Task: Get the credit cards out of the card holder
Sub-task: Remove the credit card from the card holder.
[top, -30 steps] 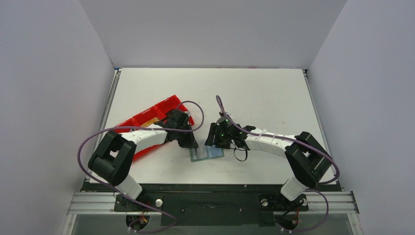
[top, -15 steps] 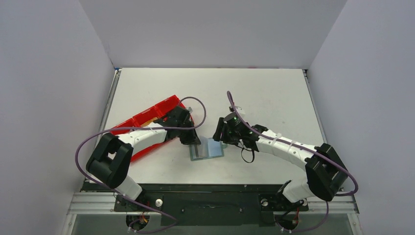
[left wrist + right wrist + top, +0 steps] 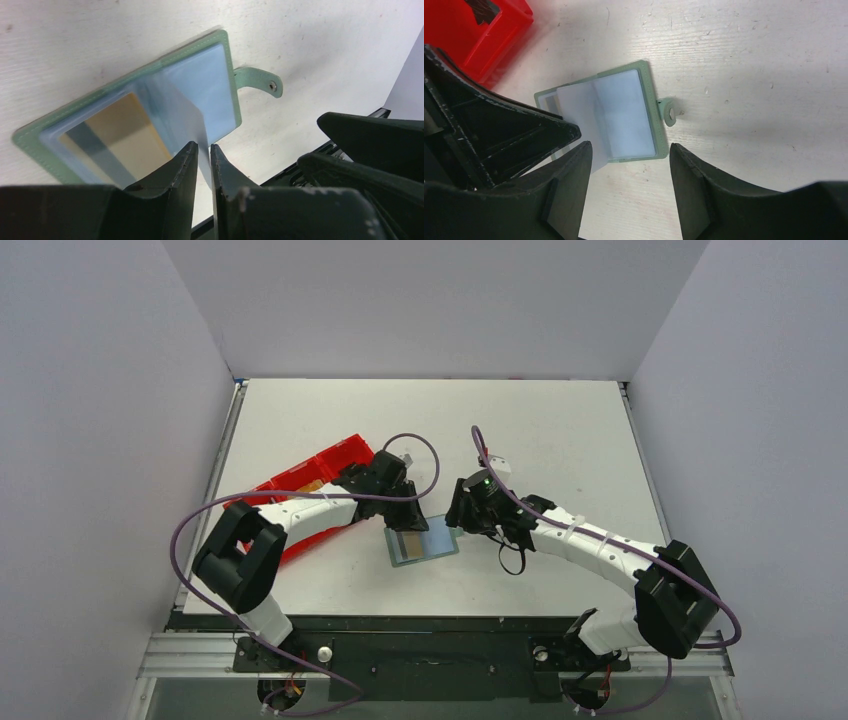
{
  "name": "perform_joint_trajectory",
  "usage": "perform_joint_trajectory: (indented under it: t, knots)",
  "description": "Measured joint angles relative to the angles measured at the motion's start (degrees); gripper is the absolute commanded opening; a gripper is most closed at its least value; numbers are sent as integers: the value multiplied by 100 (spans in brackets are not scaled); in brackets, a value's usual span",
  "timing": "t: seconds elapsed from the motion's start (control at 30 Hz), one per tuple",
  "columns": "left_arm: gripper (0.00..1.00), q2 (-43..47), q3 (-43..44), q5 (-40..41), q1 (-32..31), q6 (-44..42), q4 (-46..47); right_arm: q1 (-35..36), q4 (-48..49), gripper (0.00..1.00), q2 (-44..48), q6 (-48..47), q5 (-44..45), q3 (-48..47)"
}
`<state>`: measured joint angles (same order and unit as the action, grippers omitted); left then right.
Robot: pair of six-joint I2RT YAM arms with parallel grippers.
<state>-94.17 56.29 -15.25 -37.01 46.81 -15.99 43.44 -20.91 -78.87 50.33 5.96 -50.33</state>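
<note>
The grey-green card holder (image 3: 432, 543) lies open and flat on the white table, its snap tab (image 3: 260, 82) sticking out of one edge. A tan-yellow credit card with a dark stripe (image 3: 125, 130) shows through its clear pocket. My left gripper (image 3: 403, 508) is shut on a thin clear plastic page (image 3: 190, 112), which rises at a slant from the holder into the narrow jaws (image 3: 202, 146). My right gripper (image 3: 458, 515) hovers open just right of the holder. In its own view the fingertips (image 3: 629, 150) straddle the holder's near edge (image 3: 651, 90) and hold nothing.
A red three-compartment tray (image 3: 300, 483) sits left of the holder, partly under the left arm, and shows at the corner of the right wrist view (image 3: 499, 30). The black front rail (image 3: 430, 625) runs along the table's near edge. Purple cables loop over both arms.
The left gripper has risen and shifted slightly right, pulling the clear page up at a slant. The right gripper has withdrawn to the right, off the holder.
</note>
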Motion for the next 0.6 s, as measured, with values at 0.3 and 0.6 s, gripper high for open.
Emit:
perform_joint_trajectory:
  t: [0.3,0.6]
  knots:
    - [35,-693,507,-125,-273,114,295,-55,-203,55,264,-20,188,35]
    - [53,-1091,850,-240,-315,190,378,-76,-348,55,487,-22,334,74]
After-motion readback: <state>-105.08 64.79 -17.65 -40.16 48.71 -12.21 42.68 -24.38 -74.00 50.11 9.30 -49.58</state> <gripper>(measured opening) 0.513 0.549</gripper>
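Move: The left hand has the clear page's free edge between its barely parted fingertips, about 5 cm above the card holder's spine. The right half, where that page goes, lies about 4 cm to its right, level ahead and 5 cm below. The brown card lies some 4 cm left and 1 cm back, and the strap 8 cm right and 1 cm farther out, both also 5 cm below. From the right hand, the right half is about 5 cm left, 2 cm ahead and 9 cm below. The left fingertips let go of the clear page, opening to about half their range as the hand carries on about 5 cm to the right over the holder's right half, edging a little forward and slightly down. The right hand, its fingers staying parted, eases about 2 cm right and 1.5 cm up, away from the holder, touching nothing. ##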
